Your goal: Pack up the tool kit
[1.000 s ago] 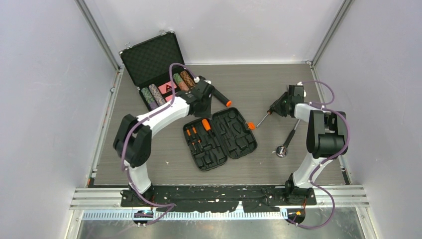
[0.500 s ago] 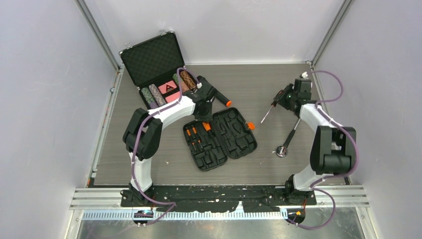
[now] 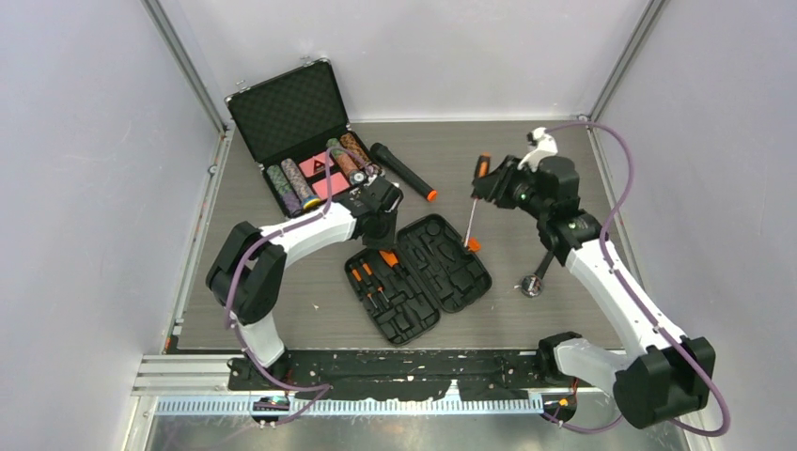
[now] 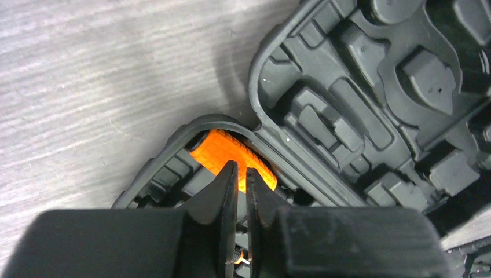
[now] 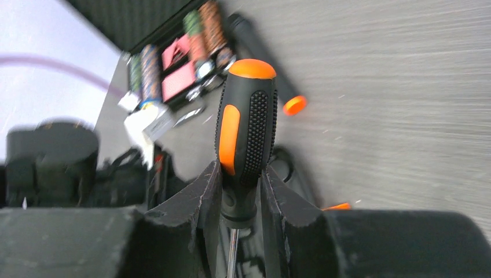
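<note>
The tool kit case lies open on the table, a black clamshell with moulded slots and an orange latch. Small orange-and-black screwdrivers sit in its left half. A stubby orange handle lies at that half's far corner. My left gripper hovers just over this handle, jaws shut with nothing between them; from above it is at the case's far-left corner. My right gripper is shut on a long screwdriver, handle up. Its shaft points down at the case's right edge.
An open metal-edged poker chip case stands at the back left. A black flashlight with an orange tip lies beside it. A ratchet wrench rests on the table right of the tool kit, under my right arm.
My right arm has lifted the screwdriver off the table and carried it left, above the case's right edge. My left gripper has closed and come nearer, over the orange handle.
</note>
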`<action>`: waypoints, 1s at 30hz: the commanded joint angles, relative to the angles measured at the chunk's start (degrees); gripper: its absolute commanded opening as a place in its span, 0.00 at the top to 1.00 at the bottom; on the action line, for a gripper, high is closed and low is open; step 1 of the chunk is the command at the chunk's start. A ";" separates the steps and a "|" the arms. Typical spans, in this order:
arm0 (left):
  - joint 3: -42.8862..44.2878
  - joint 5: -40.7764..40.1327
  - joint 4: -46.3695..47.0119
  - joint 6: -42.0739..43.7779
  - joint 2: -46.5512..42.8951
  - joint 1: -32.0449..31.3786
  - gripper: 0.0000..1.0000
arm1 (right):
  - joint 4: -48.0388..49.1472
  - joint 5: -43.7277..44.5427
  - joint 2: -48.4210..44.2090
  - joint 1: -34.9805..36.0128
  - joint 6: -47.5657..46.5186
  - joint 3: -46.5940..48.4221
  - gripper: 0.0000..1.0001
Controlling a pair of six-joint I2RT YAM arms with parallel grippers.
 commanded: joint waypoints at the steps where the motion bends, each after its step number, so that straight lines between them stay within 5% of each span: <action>1: -1.66 1.86 -3.13 -0.84 -5.66 -0.83 0.83 | -1.28 -4.38 -4.43 5.70 -3.63 -2.15 0.95; 9: -3.41 -2.06 1.14 -2.60 -19.25 -0.83 0.49 | -0.50 -5.17 -7.84 11.15 -1.60 -5.07 0.95; 17: -16.09 4.93 16.49 -7.46 -35.40 -2.58 0.26 | 4.02 3.16 -8.50 16.44 6.23 -5.74 0.94; 23: -22.93 5.53 27.22 -7.61 -41.03 -8.62 0.19 | 4.80 8.23 -7.39 20.71 8.27 -4.93 0.95; 30: -22.94 5.87 30.05 -8.75 -37.56 -13.33 0.21 | 4.84 14.69 -7.61 24.64 10.49 -4.86 0.95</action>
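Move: The screwdriver upright in the right grip is what the left hand goes for: roughly 20 cm to its right, 5 cm ahead and some 16 cm above. The orange handle in the tool case lies just under the left fingertips, about 1 cm back. From the right hand, the open case's middle is about 15 cm left, 13 cm back and 21 cm below; the orange clasp lies 5 cm back, 2 cm left, equally low. Upward first, after a short pull back, the left hand leaves the orange handle, climbing about 15 cm while its fingers open wide; it then swings back and a little right, tilting until they point more towards the screwdriver. The right hand keeps its grip on the screwdriver and carries it left and back, about 10 cm leftward, over the case towards the left hand, turning slightly counter-clockwise. ##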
